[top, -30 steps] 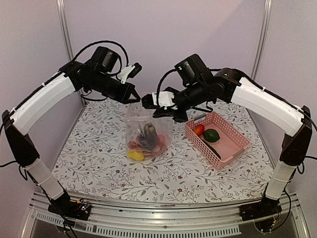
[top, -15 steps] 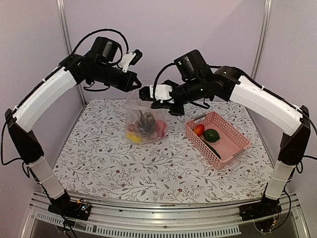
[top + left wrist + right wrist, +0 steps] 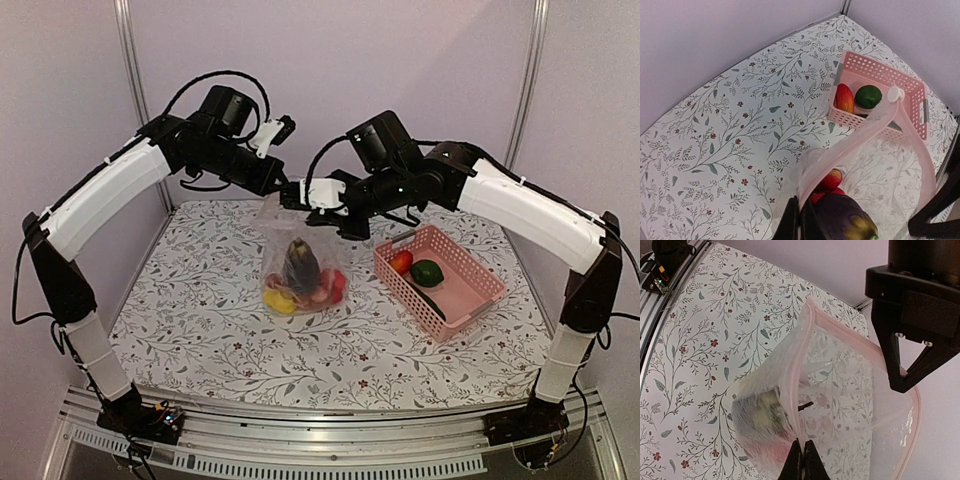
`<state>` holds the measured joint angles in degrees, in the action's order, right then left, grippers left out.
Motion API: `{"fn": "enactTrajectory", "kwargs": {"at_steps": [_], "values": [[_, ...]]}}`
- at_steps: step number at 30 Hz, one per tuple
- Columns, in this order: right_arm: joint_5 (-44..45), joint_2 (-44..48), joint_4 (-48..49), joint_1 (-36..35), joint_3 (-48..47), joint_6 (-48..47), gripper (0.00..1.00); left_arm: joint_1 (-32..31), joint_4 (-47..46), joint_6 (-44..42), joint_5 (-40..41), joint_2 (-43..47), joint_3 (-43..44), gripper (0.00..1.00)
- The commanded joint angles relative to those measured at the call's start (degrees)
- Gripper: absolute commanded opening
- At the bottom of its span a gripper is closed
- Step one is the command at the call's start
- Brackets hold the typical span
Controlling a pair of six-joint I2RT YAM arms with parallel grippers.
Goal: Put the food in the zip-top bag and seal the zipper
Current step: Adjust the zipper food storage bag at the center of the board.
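The zip-top bag (image 3: 300, 265) hangs between my two grippers above the table's middle. It holds the dark eggplant (image 3: 300, 262), a yellow pepper (image 3: 279, 301) and red fruits (image 3: 327, 288). My left gripper (image 3: 281, 188) is shut on the pinkish zipper (image 3: 829, 159) at one end of the mouth. My right gripper (image 3: 293, 196) is shut on the zipper (image 3: 788, 380) close beside it. In the left wrist view the fingers (image 3: 790, 225) pinch the rim just above the eggplant (image 3: 840, 217). More food lies in the pink basket (image 3: 470, 300): a red-orange piece (image 3: 401, 261), a green pepper (image 3: 427, 272) and a cucumber (image 3: 430, 300).
The pink basket stands at the table's right, its handle end toward the bag. The floral cloth (image 3: 200, 320) covers the table. Pale walls with metal posts (image 3: 128, 60) close in the back and sides. The left arm's black wrist (image 3: 910, 305) hangs near the right camera.
Both grippers have kept the bag at about the same height and shifted it only slightly. They now stand closer together, and the contents have swung and settled at the bottom of the bag.
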<state>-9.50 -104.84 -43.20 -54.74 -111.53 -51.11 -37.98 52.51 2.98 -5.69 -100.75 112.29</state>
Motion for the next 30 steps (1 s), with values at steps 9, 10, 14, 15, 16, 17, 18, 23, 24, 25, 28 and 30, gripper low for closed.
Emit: {"fn": "enactTrajectory", "kwargs": {"at_steps": [9,10,14,15,16,17,18,23,24,25,28,30], "values": [[-2.4,2.7,0.2,-0.1,-0.9,3.8,0.07,-1.4,-4.2,-0.5,-0.6,2.1,1.2,0.00],[-1.6,3.5,1.0,-0.2,1.0,3.6,0.09,-1.3,-6.1,-1.0,-0.3,2.8,-1.9,0.00],[3.2,1.3,0.1,-0.2,4.9,3.0,0.18,0.0,-4.6,-2.1,1.0,-0.3,-5.4,0.00],[2.3,0.3,-1.6,-0.2,4.3,3.1,0.22,0.1,-2.9,-2.0,0.6,-1.5,-4.2,0.00],[1.0,-0.1,-3.2,-0.2,3.2,3.5,0.25,0.1,-1.7,-1.7,0.1,-2.4,-3.0,0.00],[-0.5,-0.3,-4.6,-0.1,2.2,4.1,0.27,0.0,-1.0,-1.5,-0.6,-2.7,-1.9,0.00],[-1.6,0.0,-5.0,-0.2,1.5,4.4,0.28,-0.1,-1.2,-1.3,-1.1,-2.4,-1.3,0.00],[-3.7,4.9,-4.0,-0.1,0.6,5.6,0.41,-0.4,-5.9,-0.4,-2.0,2.0,-2.6,0.00],[-3.8,5.5,-3.9,-0.2,0.5,5.8,0.41,-0.4,-6.7,-0.1,-2.7,2.8,-3.0,0.00],[-3.7,6.3,-3.9,-0.1,0.4,6.0,0.41,-0.3,-7.6,0.1,-3.4,3.5,-3.4,0.00],[-3.4,8.3,-4.4,0.2,-0.2,6.9,0.45,-0.5,-9.8,1.4,-4.9,5.5,-4.4,0.00],[-4.0,9.6,-4.7,1.4,-0.1,7.5,0.45,-0.6,-11.6,1.8,-5.6,6.7,-6.3,0.00]]}}
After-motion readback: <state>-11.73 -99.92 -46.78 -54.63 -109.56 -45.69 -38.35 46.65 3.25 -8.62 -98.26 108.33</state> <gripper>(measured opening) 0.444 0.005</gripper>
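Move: Both my hands already pinch the rim of the zip-top bag, my left on its far side. The bag's middle hangs about 15 cm below my right hand, some 3 cm to its left, neither ahead nor back; the eggplant inside is also 3 cm left, level fore and aft, and 22 cm down. The basket lies roughly 29 cm right, 1 cm ahead and 28 cm below. From my left hand, the bag's middle is some 8 cm back, straight in line sideways, 16 cm down. I bob both hands down and up twice, nearly in step, over a span of about 4 cm, shaking the bag. During the second bob I spread my right fingers to nearly half open, letting go of the near rim, and ease that hand some 2 cm back and 2 cm to the right. My left fingers stay shut on the far rim. ##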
